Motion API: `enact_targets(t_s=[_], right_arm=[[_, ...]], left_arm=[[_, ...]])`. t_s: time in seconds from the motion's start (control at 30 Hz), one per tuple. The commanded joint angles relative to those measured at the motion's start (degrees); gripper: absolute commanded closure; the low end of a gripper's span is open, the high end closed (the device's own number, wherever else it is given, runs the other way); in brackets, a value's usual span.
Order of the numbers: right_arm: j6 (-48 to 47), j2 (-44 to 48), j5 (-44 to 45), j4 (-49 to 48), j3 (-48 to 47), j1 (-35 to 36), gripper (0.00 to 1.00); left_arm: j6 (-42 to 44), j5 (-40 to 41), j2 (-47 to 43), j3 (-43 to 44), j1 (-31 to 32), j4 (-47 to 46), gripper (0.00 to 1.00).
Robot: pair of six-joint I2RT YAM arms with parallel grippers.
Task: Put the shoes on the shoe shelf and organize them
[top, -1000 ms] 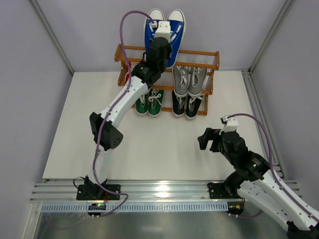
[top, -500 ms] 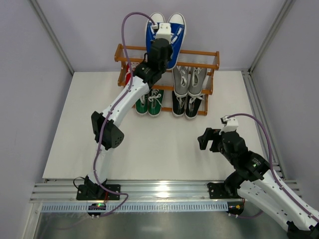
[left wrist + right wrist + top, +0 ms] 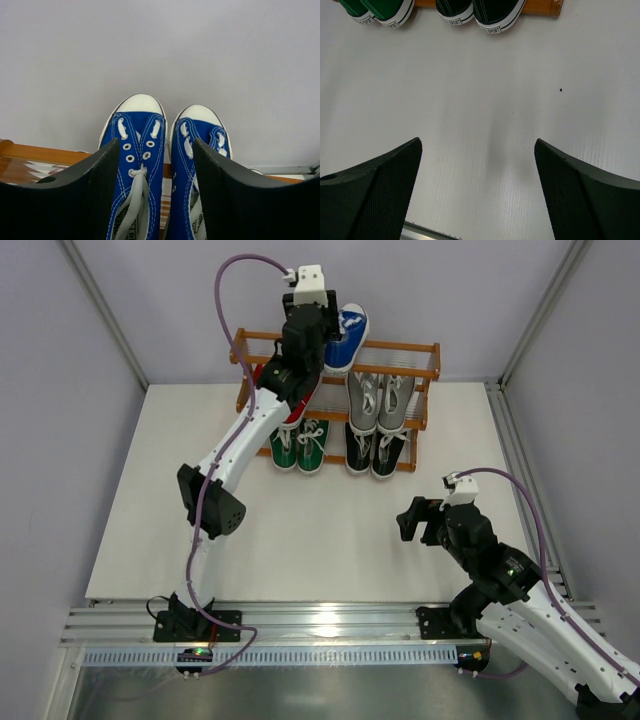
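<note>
The orange-brown shoe shelf [image 3: 400,346] stands at the back of the table. My left gripper [image 3: 156,145] reaches over its top tier and is shut on the inner sides of the blue pair [image 3: 140,130], toes towards the back wall. From above, one blue shoe [image 3: 345,335] shows beside the wrist; the other is hidden under it. Grey shoes [image 3: 380,398] sit on the middle tier at right. Red shoes [image 3: 295,412] are mostly hidden behind the left arm. Green shoes [image 3: 298,445] and black shoes [image 3: 375,455] sit on the bottom tier. My right gripper [image 3: 418,518] is open and empty above the table.
The right wrist view shows the white table top [image 3: 485,100], with the heels of the green shoes [image 3: 380,10] and black shoes [image 3: 485,12] at its top edge. Metal frame posts [image 3: 540,310] and grey walls close in the sides. The shelf rail [image 3: 35,155] shows under the blue pair.
My left wrist has risen and swung left and back over the top tier. The blue pair has tipped with it and now looks shorter from above. The right arm has not moved.
</note>
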State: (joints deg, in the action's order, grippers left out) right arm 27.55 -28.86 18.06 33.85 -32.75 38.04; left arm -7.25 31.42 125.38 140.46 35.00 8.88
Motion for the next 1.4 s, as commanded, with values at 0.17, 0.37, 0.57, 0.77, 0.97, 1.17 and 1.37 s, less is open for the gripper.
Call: enact_targets(t_s=[0.17,0.37,0.57,0.77,0.97,1.17,1.37], right_arm=[[0.1,0.4,1.5,-1.7,-0.5,0.3,0.06],[0.4,0.1,2.5,-1.6,-0.9,0.2,0.06],[1.2,-1.0,2.8,-2.3,-1.3,0.2,0.05],[0.4,-2.5,2.2,-3.0,-2.8,0.3,0.02],[-4.1,-6.9,-1.2,-10.1,-9.2,0.3,0.02],[-9.9,-24.0,-1.9,-12.7,-27.3,0.3,0.02],[-14.1,-40.7,1.4,-17.7,-46.5,0.3,0.02]], left_arm=[[2.2,-1.5,-10.7,-3.8,-0.2,-8.0,0.11],[0.9,-2.8,-19.3,-15.6,0.1,-8.0,0.0],[-5.1,-2.6,-31.1,-34.6,0.6,-7.7,0.0],[-12.5,-3.9,-43.5,-52.4,1.9,-7.7,0.0],[-21.7,-6.9,-57.0,-70.5,2.5,-5.6,0.0],[-25.5,-8.7,-68.5,-82.3,3.3,1.0,0.0],[-28.2,-12.4,-76.6,-91.5,3.5,5.5,0.0]])
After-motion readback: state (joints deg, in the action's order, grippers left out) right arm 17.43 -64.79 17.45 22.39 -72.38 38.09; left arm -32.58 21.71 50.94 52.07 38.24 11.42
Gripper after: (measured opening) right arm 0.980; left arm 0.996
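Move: The blue shoes just let go on the top shelf lie about 7 cm below the left hand and 1 cm right. From that hand the red shoes are some 4 cm back, 9 cm left and 22 cm below. From the right hand the blue shoes are roughly 32 cm ahead, 16 cm left and 20 cm up; the grey shoes are 27 cm ahead, 8 cm left and 4 cm higher. Left hand opens fully, retreating some 27 cm from the blue shoes, up then down; right rises 18 cm rackward. ##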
